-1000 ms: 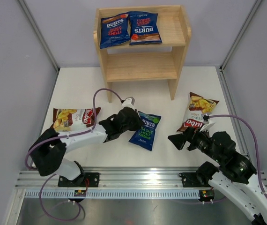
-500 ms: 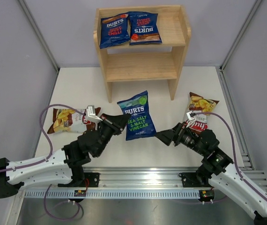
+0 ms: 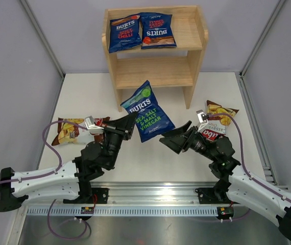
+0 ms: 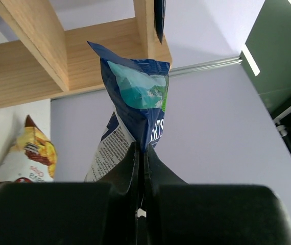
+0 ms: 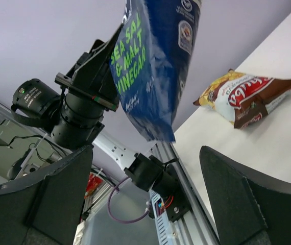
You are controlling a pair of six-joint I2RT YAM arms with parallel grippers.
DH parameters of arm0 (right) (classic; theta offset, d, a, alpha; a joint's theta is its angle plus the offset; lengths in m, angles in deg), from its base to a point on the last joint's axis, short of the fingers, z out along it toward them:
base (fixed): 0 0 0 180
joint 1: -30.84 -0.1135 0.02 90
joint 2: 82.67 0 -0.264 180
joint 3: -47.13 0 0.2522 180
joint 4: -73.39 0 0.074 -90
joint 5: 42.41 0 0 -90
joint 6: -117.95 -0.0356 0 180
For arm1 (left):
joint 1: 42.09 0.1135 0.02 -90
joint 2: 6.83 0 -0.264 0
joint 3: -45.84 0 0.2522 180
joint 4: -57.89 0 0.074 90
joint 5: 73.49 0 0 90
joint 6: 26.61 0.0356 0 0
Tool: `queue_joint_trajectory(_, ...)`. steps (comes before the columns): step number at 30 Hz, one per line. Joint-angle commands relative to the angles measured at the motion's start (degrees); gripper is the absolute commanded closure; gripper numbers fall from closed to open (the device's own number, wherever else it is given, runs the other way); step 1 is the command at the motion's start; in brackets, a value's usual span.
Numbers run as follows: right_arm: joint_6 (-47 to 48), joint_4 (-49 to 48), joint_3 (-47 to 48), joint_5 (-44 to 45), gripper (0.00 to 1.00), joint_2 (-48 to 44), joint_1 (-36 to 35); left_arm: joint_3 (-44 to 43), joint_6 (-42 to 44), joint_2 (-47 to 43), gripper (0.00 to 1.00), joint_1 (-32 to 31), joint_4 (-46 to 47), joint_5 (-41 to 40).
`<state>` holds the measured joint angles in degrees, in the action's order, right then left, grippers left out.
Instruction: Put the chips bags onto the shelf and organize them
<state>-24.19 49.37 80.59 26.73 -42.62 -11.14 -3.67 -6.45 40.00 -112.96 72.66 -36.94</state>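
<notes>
My left gripper is shut on the left edge of the green-lettered blue BURTS chips bag, which hangs tilted in the air in front of the shelf. In the left wrist view the fingers pinch that bag by its seam. My right gripper stands open just right of it; the bag hangs above the gap between its fingers. Two red-lettered BURTS bags lie on the shelf's top tier. One Chuba bag lies at the left, another at the right.
The shelf's lower tier holds nothing. Grey walls close in both sides and the back. A metal rail with both arm bases runs along the near edge. The left arm fills the left of the right wrist view.
The left arm lifted the green-lettered bag off the table and carried it up toward the shelf. The right gripper moved left and forward, close to the bag.
</notes>
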Motion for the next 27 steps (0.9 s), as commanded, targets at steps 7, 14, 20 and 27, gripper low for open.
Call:
queue_joint_trajectory(7, 7.5, -12.3, 6.9, 5.5, 0.22, 6.6, -2.6, -4.8, -8.2, 4.3, 1.00, -1.0, 10.8, -0.9)
queue_joint_trajectory(14, 8.6, -15.7, 7.7, 7.9, 0.38, 9.3, -4.4, -4.2, -11.3, 6.6, 1.00, -1.5, 13.6, -0.4)
queue_joint_trajectory(20, 7.7, -18.7, 6.7, 10.6, 0.63, 9.6, -4.7, -3.5, -10.8, 7.3, 1.00, -1.6, 15.8, 0.1)
queue_joint_trajectory(27, 8.6, -13.9, 6.6, 11.8, 0.90, 4.5, -4.8, -3.2, -3.2, 4.8, 0.98, -1.6, 14.2, -0.8)
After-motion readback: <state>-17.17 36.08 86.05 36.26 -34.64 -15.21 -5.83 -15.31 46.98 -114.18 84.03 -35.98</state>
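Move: The sea salt & malt vinegar bag, already gripped at its left edge by the left hand, has its middle about 7 cm ahead, 6 cm left and 5 cm above the open right hand. From the right hand, the shelf's middle is roughly 35 cm ahead and 8 cm left, and the brown bag on the table about 22 cm ahead and 20 cm right, far below. From the left hand, the held bag's middle is some 3 cm ahead, 5 cm right and slightly lower. Upward, about 6 cm and slightly forward, the right hand brings its wide-open fingers to the bottom edge of the vinegar bag, tilting some 15 degrees and closing until they pinch that edge. The left hand keeps its grip on the bag's left edge, easing it about 3 cm up and 2 cm right towards the right hand, while rolling its left side down some 15 degrees. ##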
